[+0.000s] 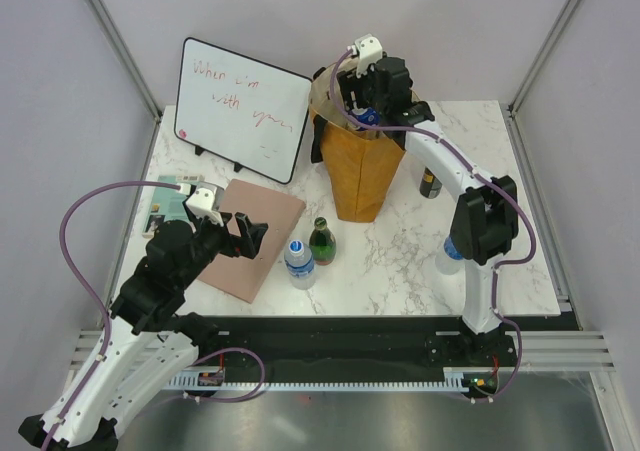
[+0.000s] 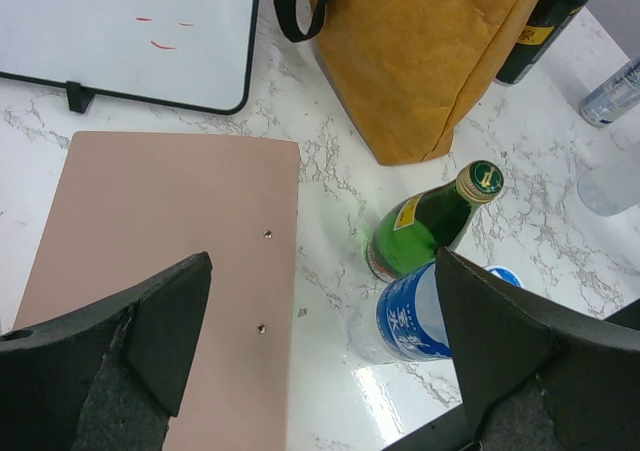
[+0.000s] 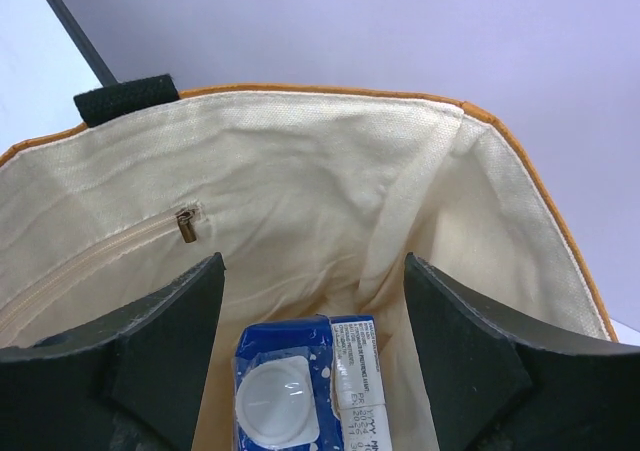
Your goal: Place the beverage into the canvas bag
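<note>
The beverage, a blue carton with a white round cap, sits upright inside the canvas bag, against its cream lining. My right gripper hangs over the bag's mouth, open, with a gap between each finger and the carton. The bag stands upright at the back middle of the table, mustard-brown with black handles, and shows in the left wrist view as well. My left gripper hovers open and empty over the pink board's edge.
A green glass bottle and a blue-labelled water bottle stand in front of the bag. A pink board lies at left and a whiteboard leans behind it. A black can and a clear bottle stand at right.
</note>
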Controlling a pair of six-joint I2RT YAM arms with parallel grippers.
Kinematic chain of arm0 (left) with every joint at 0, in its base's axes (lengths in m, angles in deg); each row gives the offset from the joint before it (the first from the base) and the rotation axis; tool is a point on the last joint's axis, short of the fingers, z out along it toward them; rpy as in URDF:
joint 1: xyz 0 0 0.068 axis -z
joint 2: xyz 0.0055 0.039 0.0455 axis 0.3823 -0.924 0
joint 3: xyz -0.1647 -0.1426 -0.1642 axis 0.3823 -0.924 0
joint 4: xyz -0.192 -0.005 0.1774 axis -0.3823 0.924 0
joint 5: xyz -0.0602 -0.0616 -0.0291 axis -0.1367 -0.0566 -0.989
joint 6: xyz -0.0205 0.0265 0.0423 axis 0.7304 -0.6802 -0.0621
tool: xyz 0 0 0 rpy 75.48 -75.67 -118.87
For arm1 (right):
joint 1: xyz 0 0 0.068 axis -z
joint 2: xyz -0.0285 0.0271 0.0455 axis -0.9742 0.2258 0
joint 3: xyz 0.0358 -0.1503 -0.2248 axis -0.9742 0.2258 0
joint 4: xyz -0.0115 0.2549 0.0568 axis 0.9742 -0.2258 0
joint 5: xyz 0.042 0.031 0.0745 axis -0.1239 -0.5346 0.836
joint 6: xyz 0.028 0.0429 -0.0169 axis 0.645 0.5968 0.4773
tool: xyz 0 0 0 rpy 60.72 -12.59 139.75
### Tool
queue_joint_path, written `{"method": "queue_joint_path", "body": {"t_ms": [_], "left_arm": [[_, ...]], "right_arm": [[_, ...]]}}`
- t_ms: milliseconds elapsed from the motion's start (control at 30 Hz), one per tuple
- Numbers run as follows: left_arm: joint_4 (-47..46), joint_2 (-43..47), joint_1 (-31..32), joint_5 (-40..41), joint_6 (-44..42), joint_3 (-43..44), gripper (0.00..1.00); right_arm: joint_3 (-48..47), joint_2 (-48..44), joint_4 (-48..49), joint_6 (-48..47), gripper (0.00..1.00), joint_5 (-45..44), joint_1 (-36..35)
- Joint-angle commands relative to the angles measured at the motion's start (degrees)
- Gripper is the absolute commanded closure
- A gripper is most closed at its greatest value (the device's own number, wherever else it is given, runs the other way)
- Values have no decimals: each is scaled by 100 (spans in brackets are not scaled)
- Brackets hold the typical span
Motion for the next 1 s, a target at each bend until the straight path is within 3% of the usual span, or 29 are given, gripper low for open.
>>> {"method": "queue_joint_path", "body": {"t_ms": [0,300,533,700,967], "left_arm": [[-221,23,15,-17,-102,13,1],[-221,14,6,-17,-102,4,1],[-230,5,15,-17,-93,13,1],[-221,14,15,-8,-93,13,1],[-213,-3,15,-61,-102,21,1]], "right_arm": [[-285,-240,9,-54,20,-99,19],[-654,-459,-255,113,16,59,10],[-892,-1082,-738,780,16,147,19],[-304,-1865,-1194,1605,17,-229,19],[864,-3429,-2873,2635,18,-1529,19]]}}
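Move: The carton already stands loose inside the canvas bag, its middle roughly 16 cm below the open right hand, about 3 cm back and 2 cm to the right. The bag's middle is some 13 cm below the hand, 2 cm back and 2 cm right; the black can stands about 19 cm right of the hand, 3 cm back and 21 cm lower. From the idle left hand the carton lies about 33 cm ahead, 20 cm right and 14 cm lower. Touching nothing and already free of the carton, the right hand backs out of the bag's mouth. It hardly stirs, then lifts straight up over the carton and, gathering speed, goes on up while sweeping back and to the right, away from the bag, ending some 16 cm higher and 14 cm farther back. The wrist rolls its left side up about 20 degrees and the fingers stay wide open. ##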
